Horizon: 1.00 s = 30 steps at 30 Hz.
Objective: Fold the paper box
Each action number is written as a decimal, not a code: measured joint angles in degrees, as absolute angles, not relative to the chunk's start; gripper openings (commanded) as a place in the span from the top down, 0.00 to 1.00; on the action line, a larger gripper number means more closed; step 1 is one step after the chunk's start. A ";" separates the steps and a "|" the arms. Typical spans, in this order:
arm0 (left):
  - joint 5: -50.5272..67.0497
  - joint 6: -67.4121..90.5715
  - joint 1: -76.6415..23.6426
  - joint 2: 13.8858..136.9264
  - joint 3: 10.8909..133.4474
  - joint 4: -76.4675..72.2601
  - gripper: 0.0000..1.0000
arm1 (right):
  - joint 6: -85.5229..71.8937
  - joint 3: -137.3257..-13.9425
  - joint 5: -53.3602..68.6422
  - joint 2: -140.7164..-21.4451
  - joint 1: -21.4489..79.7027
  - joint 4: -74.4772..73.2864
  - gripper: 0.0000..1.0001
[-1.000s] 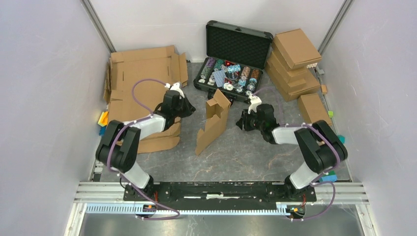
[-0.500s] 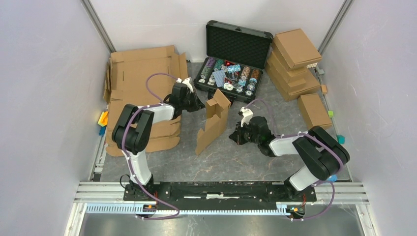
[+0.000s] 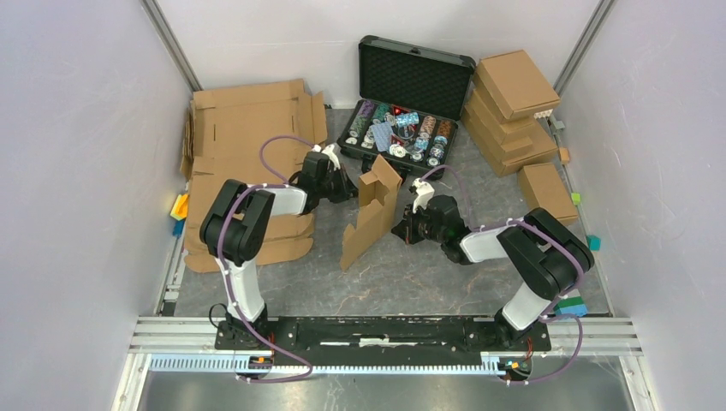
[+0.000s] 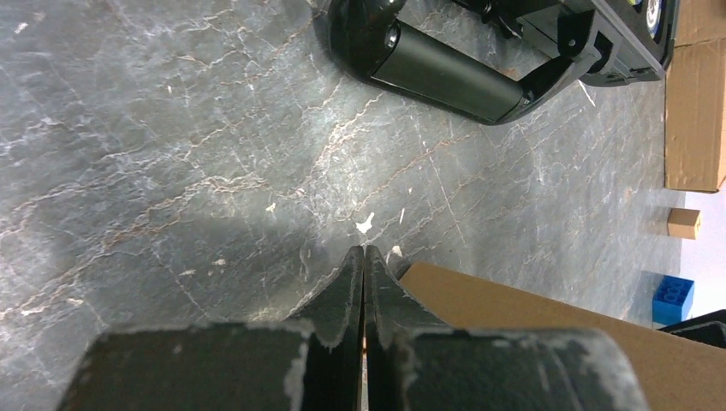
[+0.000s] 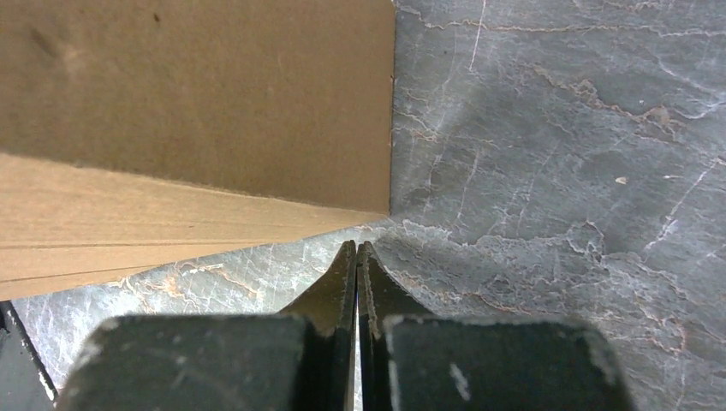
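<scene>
The paper box point(image 3: 372, 214) stands partly folded in the middle of the table, a brown cardboard piece with flaps sticking up. My left gripper point(image 3: 349, 190) is shut and empty, low over the table at the box's upper left. In the left wrist view its fingertips point(image 4: 365, 257) meet, and a cardboard edge point(image 4: 548, 317) lies just to their right. My right gripper point(image 3: 401, 229) is shut and empty at the box's right side. In the right wrist view its tips point(image 5: 356, 253) sit just below the corner of the cardboard point(image 5: 197, 103), without touching it.
An open black case point(image 3: 402, 128) of poker chips stands behind the box; its handle point(image 4: 445, 73) shows in the left wrist view. Folded brown boxes point(image 3: 514, 103) are stacked at the back right. Large flat cardboard sheets point(image 3: 248, 128) lie at the left, with coloured blocks point(image 3: 180, 205) beside them.
Both grippers have moved in toward the box, the left one rightward and the right one leftward. The box has stayed in place.
</scene>
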State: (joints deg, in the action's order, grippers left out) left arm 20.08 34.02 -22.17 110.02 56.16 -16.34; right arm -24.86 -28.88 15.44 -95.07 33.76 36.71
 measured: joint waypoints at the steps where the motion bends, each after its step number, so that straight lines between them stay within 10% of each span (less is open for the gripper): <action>1: 20.12 34.28 -22.26 110.19 56.16 -16.86 0.98 | -24.86 -28.95 15.44 -95.26 33.76 36.73 1.00; 30: 16.93 40.62 -28.75 103.33 37.50 -33.54 0.98 | -20.08 -30.76 11.88 -93.30 32.40 28.40 1.00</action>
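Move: The half-folded paper box stands on edge between the hands, its middle about 5 cm right and 4 cm back of the left hand, and some 6 cm ahead and 5 cm left of the right hand, a little above both. Its open side faces left. From the left hand, the chip case lies around 15 cm ahead and 11 cm to the right, and the big flat cardboard about 24 cm left and 5 cm ahead. Rightwards first, by nearly 3 cm in towards the paper box's far left edge, then mainly back towards the base, the shut left fingers sweep along its open side, about 7 cm back in all and sinking 1 cm. The shut right fingers stay by the outer panel, then yield some 2 cm to the right and roll slightly; both seem to bear on the cardboard at the end. ##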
